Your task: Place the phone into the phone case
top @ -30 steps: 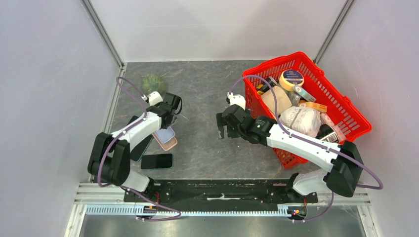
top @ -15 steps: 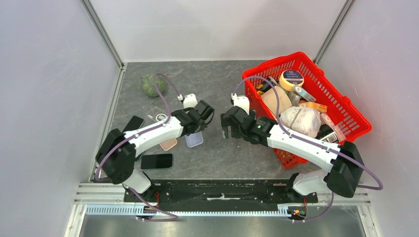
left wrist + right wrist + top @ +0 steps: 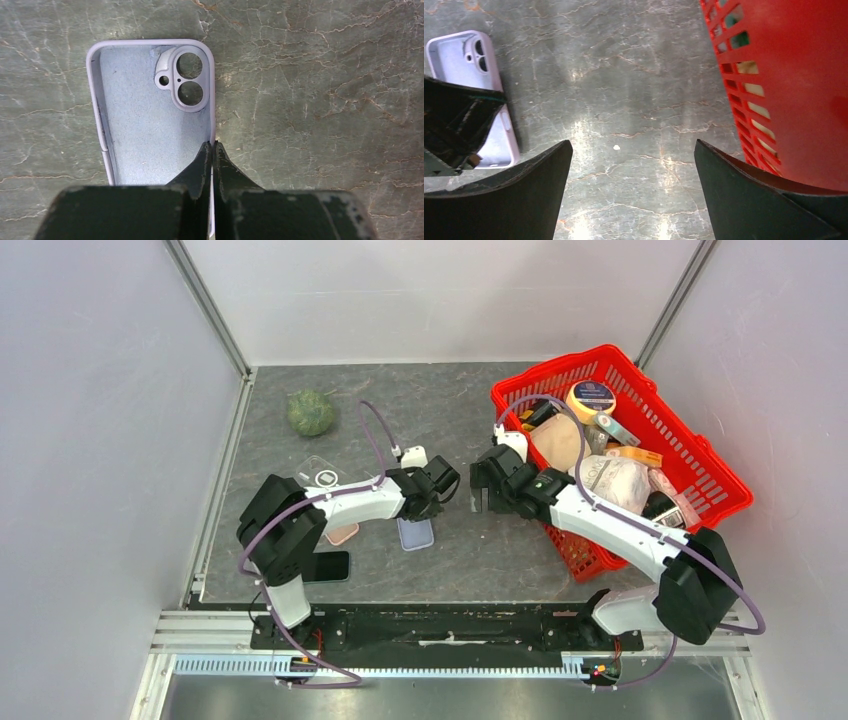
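Observation:
A lilac phone case (image 3: 145,115) lies open side up on the grey mat, camera cutout at the far end. My left gripper (image 3: 213,145) is shut on the case's right wall. From above, the phone case (image 3: 415,534) sits mid-table under the left gripper (image 3: 428,510). A black phone (image 3: 330,566) lies face up at the near left, partly under the left arm. The right gripper (image 3: 480,486) hovers open to the right of the case, beside the basket. In the right wrist view the right gripper (image 3: 631,142) holds nothing, and the phone case (image 3: 469,65) is at the far left.
A red basket (image 3: 720,502) full of goods stands at the right, its wall (image 3: 794,75) close to my right fingers. A pink case (image 3: 343,534), a clear case (image 3: 320,476) and a green ball (image 3: 311,412) lie on the left side.
The left arm has swung right, carrying the lilac case from the pile at the left to mid-table. The right gripper has drifted right and back, toward the basket, still open.

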Controlling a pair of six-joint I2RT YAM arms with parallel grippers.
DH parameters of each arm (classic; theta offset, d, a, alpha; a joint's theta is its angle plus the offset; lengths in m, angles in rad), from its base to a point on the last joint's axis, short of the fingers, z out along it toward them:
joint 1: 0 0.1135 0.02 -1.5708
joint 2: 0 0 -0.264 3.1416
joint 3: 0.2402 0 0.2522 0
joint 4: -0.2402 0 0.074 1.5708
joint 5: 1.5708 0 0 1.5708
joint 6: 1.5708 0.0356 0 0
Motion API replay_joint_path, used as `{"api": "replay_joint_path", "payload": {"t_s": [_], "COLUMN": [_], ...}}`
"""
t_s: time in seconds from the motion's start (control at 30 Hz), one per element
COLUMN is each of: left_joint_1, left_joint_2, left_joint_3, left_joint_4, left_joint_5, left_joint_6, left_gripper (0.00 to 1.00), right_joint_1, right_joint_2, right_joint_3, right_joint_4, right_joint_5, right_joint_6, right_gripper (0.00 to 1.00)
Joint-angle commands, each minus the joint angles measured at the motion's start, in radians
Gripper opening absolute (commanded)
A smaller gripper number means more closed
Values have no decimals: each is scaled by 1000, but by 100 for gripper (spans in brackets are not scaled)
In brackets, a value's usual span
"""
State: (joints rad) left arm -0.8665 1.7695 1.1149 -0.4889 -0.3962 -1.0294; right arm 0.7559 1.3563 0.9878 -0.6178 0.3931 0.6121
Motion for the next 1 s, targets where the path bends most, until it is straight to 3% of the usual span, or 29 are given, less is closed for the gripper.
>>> {"api": "replay_joint_path", "payload": {"t_s": [0.0,0.23,0.33,0.43,0.57,0.67,0.8,0.97], "left_joint_1": [-8,-8,-8,-8,-8,-8,-1,56], "left_joint_2": [20,48,51,43,6,-48,-168,-338], "left_joint_3": [41,40,44,44,40,31,5,-67], "left_joint_4": [70,106,111,115,114,81,-80,-345], "left_joint_5": [26,53,56,57,46,17,-96,-214], "left_joint_6": [-29,-11,4,22,48,53,-32,-263], "left_gripper": [2,2,8,19,51,66,73,76], "right_joint_1": [-91,-211,-260,-281,-280,-271,-228,-133], "right_joint_2": [-16,-3,3,0,-5,-13,-18,-2], "right_joint_3": [-24,-44,-49,-51,-31,-17,-2,31], "right_joint_4": [52,69,72,83,88,96,95,93], "right_joint_5": [5,9,-1,-41,-87,-128,-144,-122], "right_joint_6": [-38,-38,-39,-36,-35,-44,-42,-32], "right_gripper": [99,99,99,99,99,99,99,99]}}
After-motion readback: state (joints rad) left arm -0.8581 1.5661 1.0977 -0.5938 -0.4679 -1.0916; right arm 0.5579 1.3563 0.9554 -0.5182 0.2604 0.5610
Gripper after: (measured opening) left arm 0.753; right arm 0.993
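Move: The closed left fingers hold the lilac phone case by its right long edge, just above the table; the case's middle lies about 4 cm left, 1 cm back and 1 cm lower. The pink case is roughly 24 cm left and 1 cm ahead, the black phone 26 cm left and 13 cm back. From the right hand, the red basket's middle is some 27 cm right and 11 cm ahead, about level; the lilac case is 18 cm left, level fore and aft, 9 cm below. The left fingers, still pinching the lilac case's edge, ease it down about 1 cm and some 2 cm right, then open wide and let go; the hand lifts about 7 cm, drifting left over the case. Meanwhile the open right hand shoves the red basket aside with its outer side, going about 5 cm right and 4 cm forward, then eases back a couple of centimetres to the left. ##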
